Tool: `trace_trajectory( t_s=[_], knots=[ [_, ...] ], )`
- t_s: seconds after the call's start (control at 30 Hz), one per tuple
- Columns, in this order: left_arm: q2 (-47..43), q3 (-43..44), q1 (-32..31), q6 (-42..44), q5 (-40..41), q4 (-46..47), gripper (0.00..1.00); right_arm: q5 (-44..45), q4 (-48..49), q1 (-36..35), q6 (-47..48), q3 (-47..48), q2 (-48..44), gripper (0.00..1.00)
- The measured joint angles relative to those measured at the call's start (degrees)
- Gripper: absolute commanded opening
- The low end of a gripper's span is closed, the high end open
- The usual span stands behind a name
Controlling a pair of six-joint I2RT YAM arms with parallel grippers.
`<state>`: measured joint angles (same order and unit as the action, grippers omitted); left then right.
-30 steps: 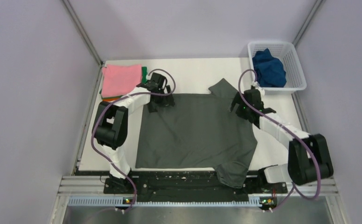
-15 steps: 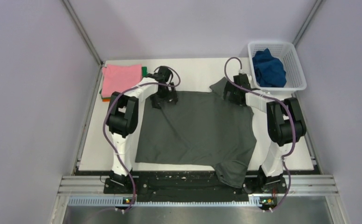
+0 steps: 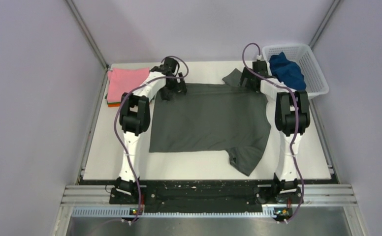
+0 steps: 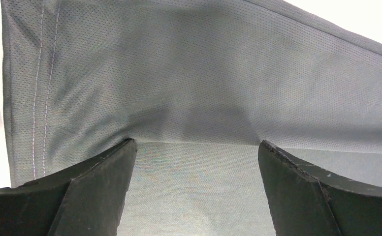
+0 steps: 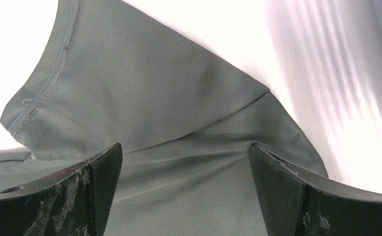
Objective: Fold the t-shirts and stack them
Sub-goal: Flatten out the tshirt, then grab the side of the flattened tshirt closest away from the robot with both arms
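Note:
A dark grey t-shirt [image 3: 208, 118] lies spread flat on the white table, one sleeve [image 3: 243, 160] pointing to the near right and the other [image 3: 232, 77] at the far edge. My left gripper [image 3: 172, 89] stands open on its far left corner, fingertips pressed onto the cloth [image 4: 204, 73]. My right gripper [image 3: 250, 81] is open too, set down on the far right shoulder beside the sleeve [image 5: 144, 88]. In the wrist views, grey cloth lies flat between the spread jaws of the left gripper [image 4: 196, 143] and of the right gripper [image 5: 185, 147]. A folded pink t-shirt [image 3: 125, 83] tops a stack at the far left, with an orange edge [image 3: 112, 104] under it. A dark blue t-shirt [image 3: 286, 71] is crumpled in the basket.
The white mesh basket [image 3: 322, 86] stands at the far right corner, close to my right arm. Grey walls enclose the table on three sides. Bare white tabletop [image 3: 189, 164] shows in front of the shirt and along both sides.
Both arms have stretched away from their bases and dragged the grey shirt toward the far edge. Its near sleeve has come up off the front rail onto the table, and the cloth lies flatter.

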<state>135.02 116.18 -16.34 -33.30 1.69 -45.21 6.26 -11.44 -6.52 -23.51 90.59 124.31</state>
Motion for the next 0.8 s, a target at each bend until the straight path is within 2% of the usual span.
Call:
trace_trajectory(
  t_s=[0.27, 0.37, 0.43, 0.5, 0.6, 0.73, 0.8],
  knots=[
    [0.96, 2.21, 0.28, 2.23, -2.32, 1.01, 0.99, -1.05, -4.22, 0.17, 3.06, 5.14, 1.64, 0.99],
    [-1.14, 0.66, -0.22, 2.6, -2.36, 0.83, 0.99, -2.21, -6.1, -0.09, 4.35, 4.59, -0.68, 0.99],
    [-5.66, -3.26, -0.9, 2.58, -2.32, 0.44, 0.99, -2.97, -6.49, -0.55, 5.27, 1.92, -5.2, 0.99],
    [-13.97, -11.82, -2.23, 2.12, -1.2, 1.05, 0.99, -3.17, -6.54, -1.25, 5.79, -1.7, -10.95, 0.99],
    [-31.21, -29.27, -5.03, 0.22, 1.11, 3.48, 0.99, -2.95, -5.22, -3.45, 5.88, -10.78, -23.67, 0.99],
    [-53.9, -50.75, -7.52, -4.66, 4.17, 4.7, 0.98, -3.02, -0.9, -6.62, 2.64, -29.99, -46.05, 0.99],
    [-60.7, -58.97, -6.95, -7.43, 6.05, 4.55, 0.98, -2.86, -0.22, -6.78, 0.48, -38.62, -55.69, 0.99]
  ],
)
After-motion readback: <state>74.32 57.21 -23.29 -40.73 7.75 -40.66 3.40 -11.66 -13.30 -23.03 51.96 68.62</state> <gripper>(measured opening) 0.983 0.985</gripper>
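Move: On the grey t-shirt's far end, the left hand has the shirt's near-left corner about 32 cm back, 8 cm to its left and 2 cm lower; the folded stack stands level with the hand, some 22 cm left. The right hand has the near sleeve roughly 40 cm back and 5 cm left, 2 cm lower. Its far sleeve lies about 9 cm left and 3 cm ahead, the basket some 20 cm right and 4 cm ahead. Finishing the forward push on the cloth with barely 1 cm more, both open grippers come up off the shirt and swing back over it. The left goes some 23 cm back and drifts left towards the near-left corner, rising about 10 cm before starting to sink; the right goes back about 19 cm towards the near sleeve while climbing some 15 cm, its fingers tilting outward. ##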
